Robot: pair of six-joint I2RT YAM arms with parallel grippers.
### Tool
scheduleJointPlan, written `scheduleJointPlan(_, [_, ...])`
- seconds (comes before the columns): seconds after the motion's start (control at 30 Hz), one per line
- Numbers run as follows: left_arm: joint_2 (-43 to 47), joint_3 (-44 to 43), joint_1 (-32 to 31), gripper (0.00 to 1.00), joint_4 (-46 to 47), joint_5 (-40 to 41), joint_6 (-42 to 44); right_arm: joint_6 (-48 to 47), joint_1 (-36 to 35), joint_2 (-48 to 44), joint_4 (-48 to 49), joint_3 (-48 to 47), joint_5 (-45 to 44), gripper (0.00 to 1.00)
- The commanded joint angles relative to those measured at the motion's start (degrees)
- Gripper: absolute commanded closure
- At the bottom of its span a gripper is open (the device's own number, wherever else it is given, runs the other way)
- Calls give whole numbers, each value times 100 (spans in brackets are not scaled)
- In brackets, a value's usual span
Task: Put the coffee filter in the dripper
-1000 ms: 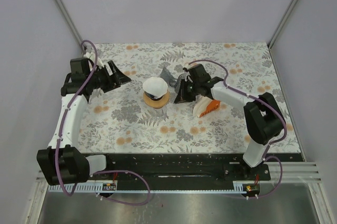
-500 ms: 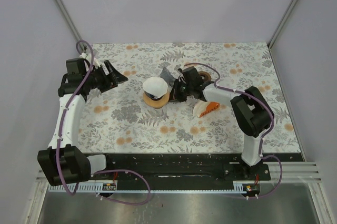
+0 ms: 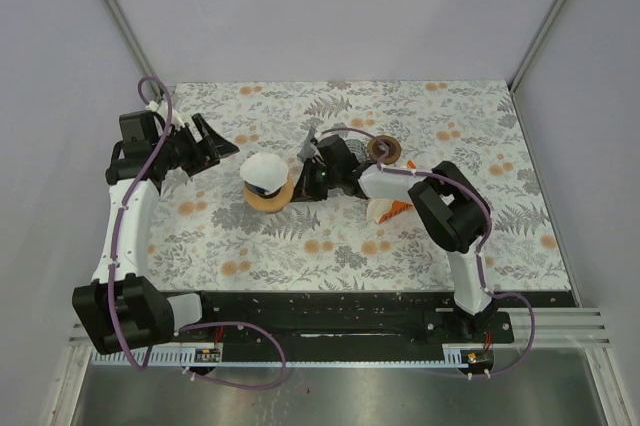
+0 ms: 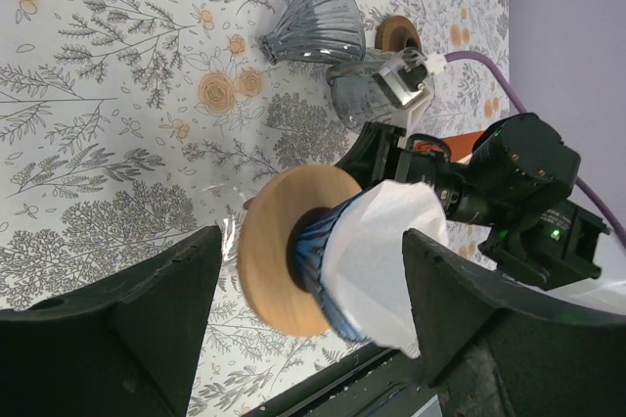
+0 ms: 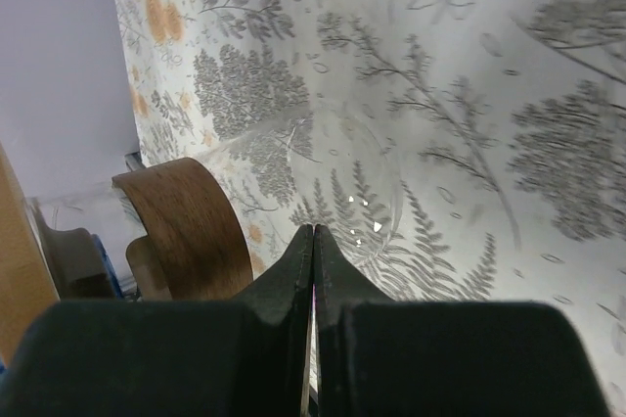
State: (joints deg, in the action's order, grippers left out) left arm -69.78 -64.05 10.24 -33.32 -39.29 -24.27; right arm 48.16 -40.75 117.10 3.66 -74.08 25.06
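The dripper (image 3: pixel 266 196) is a bluish glass cone on a round wooden base, and the white coffee filter (image 3: pixel 264 170) sits in its top. In the left wrist view the dripper (image 4: pixel 293 260) and filter (image 4: pixel 386 255) show between my open fingers, some way ahead and untouched. My left gripper (image 3: pixel 222 146) (image 4: pixel 313 234) hovers up and left of it, holding nothing. My right gripper (image 3: pixel 300 184) (image 5: pixel 313 231) is shut and empty, its tip low against the dripper's right side.
A second clear glass cone (image 3: pixel 316 138) (image 4: pixel 315 18) and a clear glass piece (image 4: pixel 364 94) lie behind the right gripper. A dark wooden ring (image 3: pixel 383 151) (image 5: pixel 186 231) rests further right. An orange and white packet (image 3: pixel 392 208) lies under the right arm.
The shut right gripper swept left and the dripper with its filter slid left along the table with it. The left gripper drew back slightly to the left, still open.
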Motion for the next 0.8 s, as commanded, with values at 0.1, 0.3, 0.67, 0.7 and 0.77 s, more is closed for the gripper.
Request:
scheduleJointPlan(0.1, [219,-432,382,22,212,-97,45,238,-495,603,302,-940,105,100])
scheduleJointPlan(0.3, [289,-705,646,22,186,-53,159,246,-732,1069,205,-1608,69,100])
scheduleJointPlan(0.67, [368,-1013,778,22,-148,9,766,-764,-741,350,336,-952,-19,100])
scheduleJointPlan(0.7, [360,-1004,786,22,-148,0,757,-764,-741,253,476,-732,8,100])
scheduleJointPlan(0.77, [351,-995,795,21,-122,-26,722,-729,-767,51,836,-319,139,100])
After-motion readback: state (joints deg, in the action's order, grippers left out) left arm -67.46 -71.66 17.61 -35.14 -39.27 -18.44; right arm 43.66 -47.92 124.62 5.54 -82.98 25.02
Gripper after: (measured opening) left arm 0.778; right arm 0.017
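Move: The dripper with the paper filter in it stands on the wood-collared glass carafe. The carafe's middle lies some 6 cm left of the right hand, level with it forward and in height; the dripper sits about 8 cm above that. Seen from the right hand, the clear cone is about 13 cm ahead and 4 cm right, and the orange filter box roughly 21 cm right, about level forward. From the left hand the dripper is some 9 cm right and 10 cm below. With its fingers still shut, the right hand keeps pushing the glass carafe to the left, running low and nearly level for about 8.5 cm, then turns back, easing some 2 cm right and a little towards its base while the wrist turns about 10 degrees counter-clockwise. The left hand, open and holding nothing, draws clear of the dripper meanwhile, rising about 5.5 cm and going nearly as far left as its fingers tip up by some 10 degrees. ##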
